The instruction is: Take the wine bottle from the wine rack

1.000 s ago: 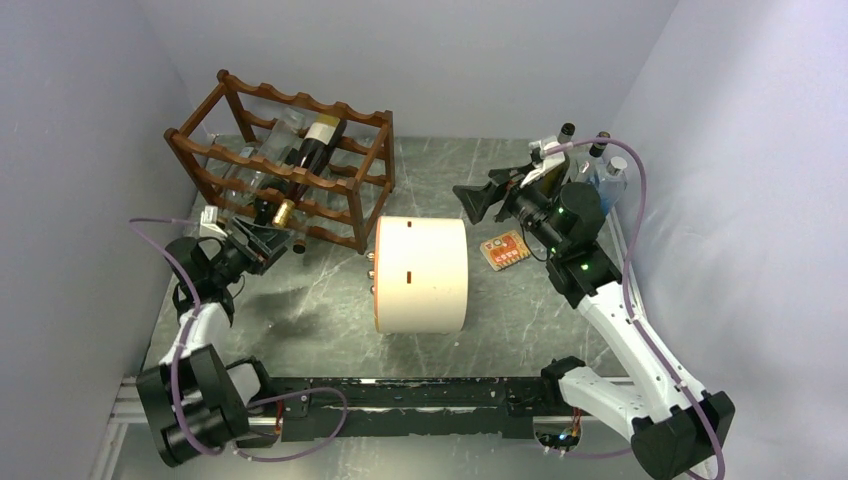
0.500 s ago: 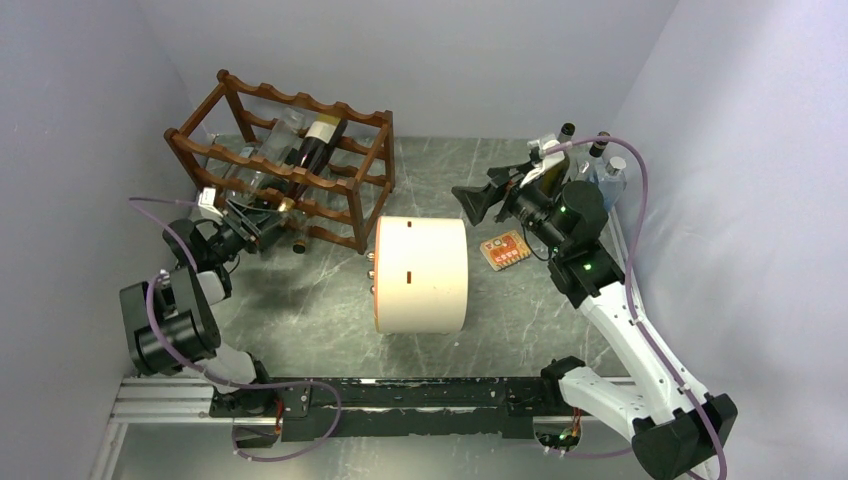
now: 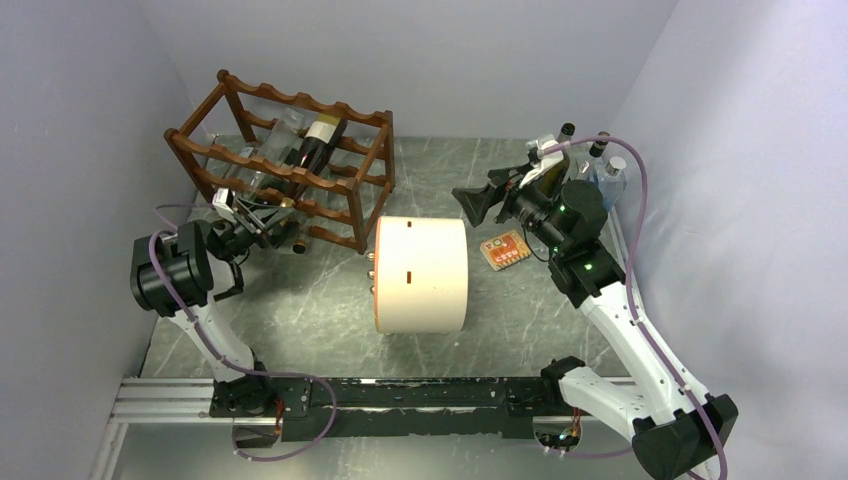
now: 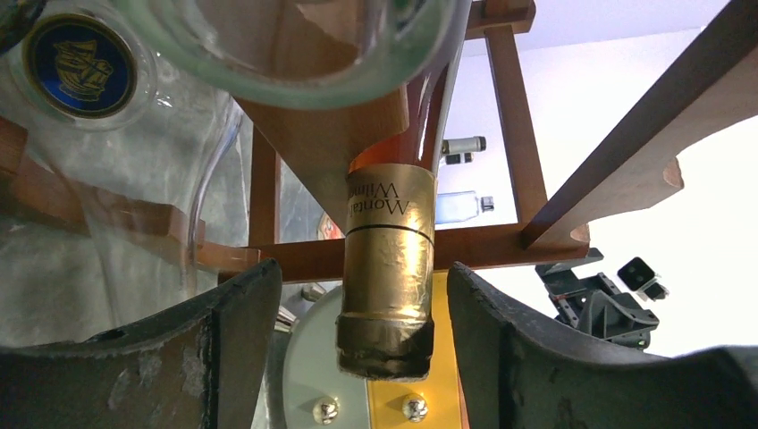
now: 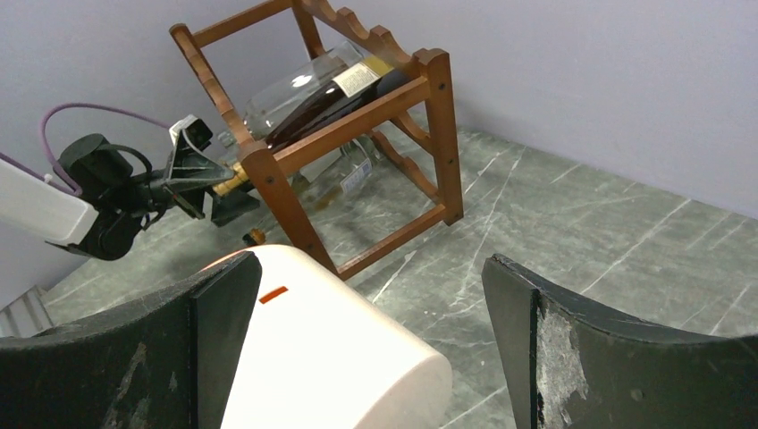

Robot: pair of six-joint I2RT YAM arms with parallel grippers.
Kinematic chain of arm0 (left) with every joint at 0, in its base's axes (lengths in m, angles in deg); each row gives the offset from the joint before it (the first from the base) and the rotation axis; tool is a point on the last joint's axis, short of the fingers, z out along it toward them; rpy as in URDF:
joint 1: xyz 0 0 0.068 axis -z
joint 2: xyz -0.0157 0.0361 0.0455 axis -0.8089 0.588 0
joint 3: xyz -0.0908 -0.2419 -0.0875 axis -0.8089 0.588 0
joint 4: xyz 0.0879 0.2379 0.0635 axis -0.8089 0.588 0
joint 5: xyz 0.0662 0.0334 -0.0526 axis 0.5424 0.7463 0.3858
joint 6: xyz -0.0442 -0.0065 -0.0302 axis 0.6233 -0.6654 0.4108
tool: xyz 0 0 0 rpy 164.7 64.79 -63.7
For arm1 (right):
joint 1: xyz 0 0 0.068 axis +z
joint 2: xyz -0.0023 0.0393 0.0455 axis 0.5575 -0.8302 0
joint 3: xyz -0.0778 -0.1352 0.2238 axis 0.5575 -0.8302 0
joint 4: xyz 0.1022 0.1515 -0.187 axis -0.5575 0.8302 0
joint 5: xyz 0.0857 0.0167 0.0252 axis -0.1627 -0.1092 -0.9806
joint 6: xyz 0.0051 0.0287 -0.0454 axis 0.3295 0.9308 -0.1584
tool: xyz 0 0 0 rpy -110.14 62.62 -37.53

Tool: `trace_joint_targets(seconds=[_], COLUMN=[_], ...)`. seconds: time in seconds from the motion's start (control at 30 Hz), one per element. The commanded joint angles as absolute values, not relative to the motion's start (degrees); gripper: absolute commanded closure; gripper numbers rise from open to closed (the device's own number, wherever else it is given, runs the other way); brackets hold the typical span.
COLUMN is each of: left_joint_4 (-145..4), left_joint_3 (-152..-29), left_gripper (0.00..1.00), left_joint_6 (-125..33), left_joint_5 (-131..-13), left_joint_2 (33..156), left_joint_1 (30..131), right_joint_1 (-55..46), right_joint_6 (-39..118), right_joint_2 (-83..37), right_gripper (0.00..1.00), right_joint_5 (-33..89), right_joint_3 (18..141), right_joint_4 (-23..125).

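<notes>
The reddish-brown wine rack [image 3: 300,100] stands at the back left of the table. A dark wine bottle [image 3: 318,140] with a cream label lies slanted in it, gold-foiled neck pointing out the near side. My left gripper [image 3: 262,215] is at that neck. In the left wrist view the gold neck [image 4: 389,259] hangs between the two fingers of the left gripper [image 4: 362,277], with a gap on each side, under a rack rail [image 4: 483,246]. My right gripper [image 3: 475,203] hovers open above the table, away from the rack [image 5: 444,134], holding nothing.
A cream cylinder [image 3: 420,275] lies on its side mid-table, right of the rack. Clear glass bottles [image 3: 262,160] lie in the rack beside the wine bottle. An orange card [image 3: 505,250] lies on the table; several bottles [image 3: 595,165] stand at the back right.
The left arm has swung toward the rack, bringing its gripper over the bottle's gold neck, and its jaws have narrowed. The right arm has not moved.
</notes>
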State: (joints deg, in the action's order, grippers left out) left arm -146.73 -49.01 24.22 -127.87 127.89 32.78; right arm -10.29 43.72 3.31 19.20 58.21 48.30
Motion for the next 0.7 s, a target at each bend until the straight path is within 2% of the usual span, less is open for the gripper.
trace_joint_targets(seconds=[0.0, 0.2, 0.33, 0.47, 0.6, 0.67], left_joint_4=[-166.55, -159.71, -158.61, -159.86, -164.09, -167.91], left_joint_3=[-50.20, -52.30, -52.86, -52.03, -50.61, -49.58], left_gripper=[0.28, 0.29, 0.37, 0.52, 0.77, 0.84], left_joint_6=[30.14, 25.97, 25.29, 25.58, 28.16, 30.89], left_joint_5=[-127.46, -127.28, -127.63, -127.54, -127.52, -127.46], left_joint_2=[129.73, 128.65, 128.08, 127.39, 126.95, 126.77], left_joint_1=[33.47, 34.21, 34.71, 34.59, 33.88, 33.08], right_joint_1=[-9.89, -9.87, -9.89, -9.89, -9.89, -9.87], right_joint_6=[42.85, 43.51, 43.64, 43.54, 43.28, 43.19], right_joint_2=[3.36, 2.96, 2.88, 2.80, 3.47, 3.88], right_gripper=[0.00, 0.00, 0.00, 0.00, 0.00, 0.00], right_joint_5=[20.08, 19.92, 20.09, 20.15, 20.28, 20.43], right_joint_3=[60.72, 60.70, 60.58, 60.74, 62.37, 62.51], right_joint_4=[49.07, 48.91, 48.93, 50.09, 50.82, 50.85])
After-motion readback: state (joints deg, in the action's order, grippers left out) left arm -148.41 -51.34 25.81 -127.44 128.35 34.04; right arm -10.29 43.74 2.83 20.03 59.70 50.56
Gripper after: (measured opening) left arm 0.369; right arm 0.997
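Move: Just beyond the left hand's open fingertips is the wine bottle's gold neck, its middle about 2 cm ahead, 2 cm to the right and 1 cm above. The near end of a clear bottle lies about 6 cm ahead and 4 cm left, level with the hand; a lower bottle's cork sits some 2 cm back, 3 cm right and 8 cm below. From the right hand the neck lies some 38 cm left, 11 cm ahead and 20 cm below. Easing forward and up by about 1 cm each way, with hardly any turn of the wrist, the left hand brings its fingers a little farther over the gold neck. It then nearly stops while the fingers close by about half of their gap, one pad from above and one from below, pinching the neck. ##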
